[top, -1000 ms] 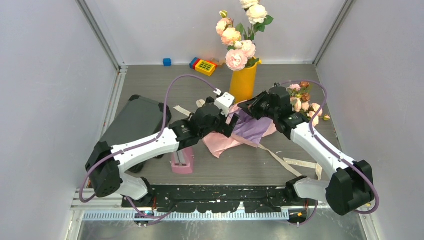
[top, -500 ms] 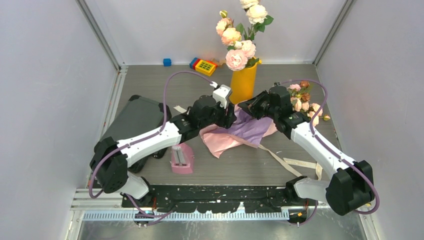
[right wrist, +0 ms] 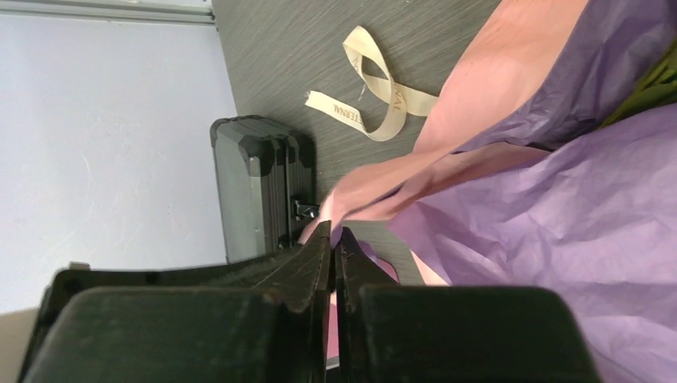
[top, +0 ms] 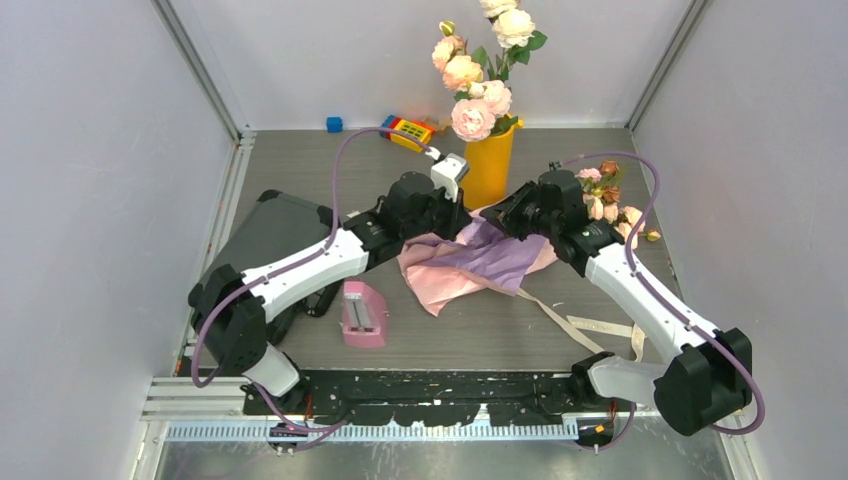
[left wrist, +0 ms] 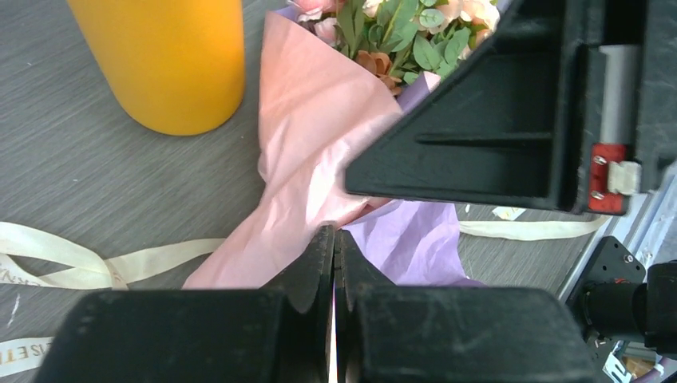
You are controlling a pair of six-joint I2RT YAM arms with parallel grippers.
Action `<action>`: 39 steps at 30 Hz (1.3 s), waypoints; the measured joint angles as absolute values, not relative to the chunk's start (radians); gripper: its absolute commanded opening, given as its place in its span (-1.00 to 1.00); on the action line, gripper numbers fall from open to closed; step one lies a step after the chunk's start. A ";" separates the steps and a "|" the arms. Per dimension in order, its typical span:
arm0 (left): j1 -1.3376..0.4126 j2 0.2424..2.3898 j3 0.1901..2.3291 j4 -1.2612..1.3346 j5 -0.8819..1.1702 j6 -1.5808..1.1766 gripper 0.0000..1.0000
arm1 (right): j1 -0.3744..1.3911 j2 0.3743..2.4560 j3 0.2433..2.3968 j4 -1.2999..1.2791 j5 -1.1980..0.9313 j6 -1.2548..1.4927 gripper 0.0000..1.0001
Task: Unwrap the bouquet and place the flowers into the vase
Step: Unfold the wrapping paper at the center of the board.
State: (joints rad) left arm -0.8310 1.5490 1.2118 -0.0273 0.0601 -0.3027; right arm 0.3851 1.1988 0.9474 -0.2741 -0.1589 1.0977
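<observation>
The bouquet [top: 480, 262] lies on the table just in front of the yellow-orange vase [top: 487, 165]. Its pink and lilac paper is spread out. The small flowers [top: 605, 205] stick out to the right, behind my right arm. My left gripper [top: 462, 222] is shut on the pink edge of the paper [left wrist: 311, 144], the jaws [left wrist: 334, 233] pressed together. My right gripper [top: 495, 215] faces it closely and is shut on a pink fold [right wrist: 375, 187], its tips [right wrist: 334, 233] nearly touching. Lilac paper [right wrist: 575, 207] fills the right part of the right wrist view. The vase [left wrist: 180, 64] stands behind the paper.
Big pale pink and cream roses [top: 480, 70] fill the vase. A black case [top: 275, 240] lies at the left and a pink stapler-like object [top: 365, 315] in front of it. Beige ribbon strips [top: 590, 325] trail at the front right. A yellow toy [top: 407, 132] and a blue cube [top: 334, 124] sit at the back.
My left gripper moved back and right to the paper's upper edge and closed from wide open. My right gripper stayed nearly in place on the paper.
</observation>
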 measured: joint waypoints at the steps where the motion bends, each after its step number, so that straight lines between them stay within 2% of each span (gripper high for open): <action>1: -0.823 1.549 1.216 -0.028 0.073 -0.302 -1.00 | 0.387 1.192 0.950 -0.286 -0.155 1.088 -0.74; 4: -0.787 1.549 1.229 -0.046 0.097 -0.299 -1.00 | 0.387 1.171 0.957 -0.321 -0.142 1.066 -0.49; 7: -0.738 1.549 1.246 -0.070 0.106 -0.276 -1.00 | 0.387 1.143 0.963 -0.360 -0.120 1.040 -0.06; 9: -0.715 1.551 1.255 -0.081 0.106 -0.253 -1.00 | 0.387 1.127 0.968 -0.387 -0.102 1.022 0.13; 13: -0.681 1.577 1.302 -0.095 0.099 -0.191 -1.00 | 0.386 1.090 0.969 -0.444 -0.056 0.990 0.32; 26: -0.624 1.692 1.362 -0.086 -0.102 0.022 -1.00 | 0.386 0.960 0.875 -0.620 0.162 0.916 0.62; 33: -0.544 1.739 1.362 -0.045 -0.161 0.035 -1.00 | 0.386 0.927 0.738 -0.615 0.177 0.918 0.63; 39: -0.487 1.806 1.362 -0.034 -0.183 0.035 -1.00 | 0.386 0.947 0.722 -0.576 0.164 0.912 0.63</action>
State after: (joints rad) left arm -0.4873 1.8057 1.3617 -0.0338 -0.1825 0.0349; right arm 0.3859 0.9474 0.7216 -0.5762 0.1638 0.9123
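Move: My left hand already pinches the upper paper edge. The open board I take it to lies about 17 cm ahead and 16 cm left, some 20 cm lower; the vase is 18 cm ahead and 5 cm right, the toy phone 37 cm ahead and 12 cm left. From my right hand, still on the paper, the purple flap lies about 6 cm back, 8 cm right and 15 cm below, and the flowers 14 cm ahead, 25 cm right. Keeping its pinch on the edge, my left hand sweeps forward and left about 23 cm in all towards the open board left of the vase, turning some 25 degrees counter-clockwise and sinking late. My right hand opens, lets go of the paper and withdraws rightward, back and, mostly late, down, its left side tipping lower, to hover open over the purple flap. ##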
